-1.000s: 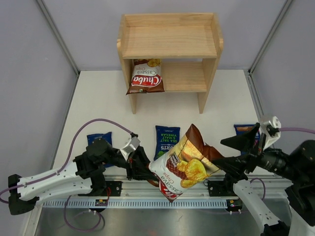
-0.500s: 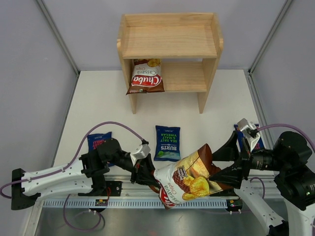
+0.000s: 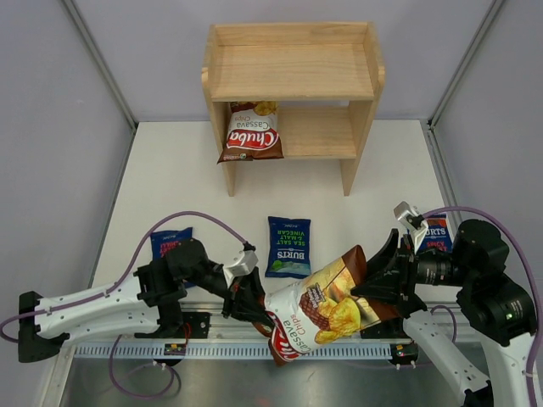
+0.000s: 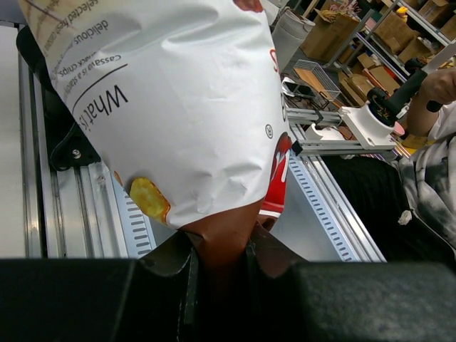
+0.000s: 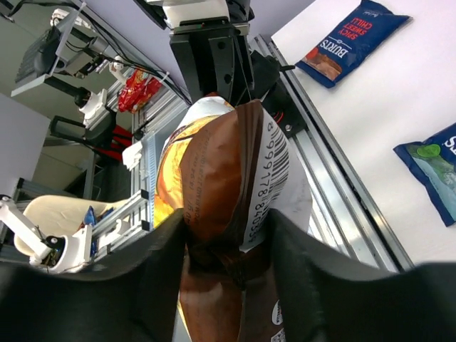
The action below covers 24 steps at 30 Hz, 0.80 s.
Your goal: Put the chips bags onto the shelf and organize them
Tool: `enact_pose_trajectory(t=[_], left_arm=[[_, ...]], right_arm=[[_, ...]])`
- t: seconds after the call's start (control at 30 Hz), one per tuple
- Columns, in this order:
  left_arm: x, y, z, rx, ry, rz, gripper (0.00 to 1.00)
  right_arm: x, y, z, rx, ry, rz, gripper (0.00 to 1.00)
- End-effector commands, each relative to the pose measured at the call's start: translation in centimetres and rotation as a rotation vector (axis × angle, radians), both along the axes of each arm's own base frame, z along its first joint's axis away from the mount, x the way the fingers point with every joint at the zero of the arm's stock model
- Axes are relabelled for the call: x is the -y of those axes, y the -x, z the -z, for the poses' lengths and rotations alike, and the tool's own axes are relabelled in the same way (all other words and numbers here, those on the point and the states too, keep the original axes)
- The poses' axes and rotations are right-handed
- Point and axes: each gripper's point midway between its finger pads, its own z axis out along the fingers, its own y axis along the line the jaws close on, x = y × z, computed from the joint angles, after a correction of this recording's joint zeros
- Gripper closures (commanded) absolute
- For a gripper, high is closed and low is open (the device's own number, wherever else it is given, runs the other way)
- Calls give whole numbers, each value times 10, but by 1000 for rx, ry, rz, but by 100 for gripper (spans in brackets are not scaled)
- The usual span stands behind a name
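Note:
A brown-and-white Chuba chips bag (image 3: 318,312) hangs tilted above the near edge, stretched between both arms. My left gripper (image 3: 257,303) is shut on its lower end; in the left wrist view that gripper (image 4: 221,258) pinches the brown seam of the bag (image 4: 178,107). At the upper end my right gripper (image 3: 374,285) has its fingers pressed on both sides of the crumpled bag (image 5: 221,164) in the right wrist view, jaws (image 5: 226,246). A second Chuba bag (image 3: 251,133) leans on the lower tier of the wooden shelf (image 3: 362,127). Three blue Burts bags lie flat on the table (image 3: 288,246), (image 3: 172,242), (image 3: 434,232).
A slotted metal rail (image 3: 221,348) runs along the near edge under the held bag. Grey walls close in the white table (image 3: 170,178) on three sides. The shelf's top tier (image 3: 293,72) holds nothing. A person (image 4: 427,135) stands beyond the rail.
The right arm swung in from the right and its jaws closed around the bag's upper end. The bag dropped lower and tilted flatter; the left gripper kept its hold.

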Motion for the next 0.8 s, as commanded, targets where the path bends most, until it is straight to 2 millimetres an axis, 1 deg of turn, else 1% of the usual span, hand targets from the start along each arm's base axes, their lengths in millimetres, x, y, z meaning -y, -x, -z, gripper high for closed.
enact_pose_trajectory(t=[0.0, 0.07, 0.1, 0.13, 0.17, 0.2, 0.23, 0.27, 0.3, 0.33, 0.37, 0.4, 0.43, 0.47, 0.5, 0.53, 0.57, 0.67, 0.73, 0.77], left_arm=[[-5, 1, -62, 89, 221, -13, 95], [-3, -4, -63, 89, 213, -43, 91], [-1, -8, -62, 86, 205, -69, 90], [2, -19, -63, 75, 187, -139, 85], [4, -24, -63, 67, 178, -175, 80], [6, -34, -64, 56, 172, -234, 79], [7, -36, -64, 46, 160, -252, 78], [7, -40, -64, 42, 158, -275, 77], [8, -48, -65, 31, 158, -325, 75], [7, -51, -66, 21, 159, -348, 74], [7, -55, -64, 15, 156, -372, 65], [7, -59, -64, 6, 159, -402, 58], [4, -65, -69, 0, 177, -442, 49], [3, -68, -70, -5, 184, -460, 20], [2, -76, -70, -15, 187, -510, 12], [-1, -77, -74, -23, 203, -527, 5], [-3, -80, -75, -27, 211, -548, 1], [-9, -86, -75, -43, 251, -591, 1], [-11, -90, -71, -60, 271, -620, 1], [-13, -89, -73, -62, 289, -617, 1]], right_arm=[[-3, 2, -2, 21, -21, -43, 50], [-2, 9, -8, 54, -45, -58, 56], [-1, 13, -14, 107, -67, -64, 61], [0, 16, -22, 150, -92, -59, 72], [0, 14, -21, 133, -91, -47, 76], [1, 16, -27, 182, -113, -32, 79], [2, 12, -29, 180, -124, 0, 85], [3, 12, -32, 194, -135, 15, 93], [2, 10, -36, 213, -147, 29, 97], [3, 6, -38, 203, -154, 55, 100], [2, 3, -41, 211, -163, 69, 100], [2, 1, -43, 213, -169, 80, 100], [3, -2, -46, 205, -179, 101, 100], [2, -5, -48, 201, -183, 112, 100], [2, -7, -53, 213, -194, 121, 100], [4, -8, -59, 221, -206, 143, 100], [4, -9, -64, 230, -215, 156, 100], [6, -6, -81, 255, -258, 173, 100], [7, -3, -89, 240, -286, 169, 100], [6, -4, -92, 239, -291, 171, 100]])
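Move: The Cassava chips bag is stretched between my hands. Its middle is about 10 cm to the right of my left hand, 3 cm ahead and a little above; from my right hand it lies roughly 9 cm left, 5 cm back and slightly below. The sea-salt Burts bag lies on the table some 34 cm below my right hand, 18 cm ahead and 14 cm left; the chilli Burts bag, on the same table, is about 21 cm ahead and 22 cm right. I finish shutting my right fingers on the bag's right end and, gripping it, raise that hand about 5 cm, tilting its fingers upward. My left hand, still pinching the other end, starts forward; once the right has closed, it opens wide and lets go, going some 7 cm forward and 5 cm up in all while turning about 30 degrees counter-clockwise. ##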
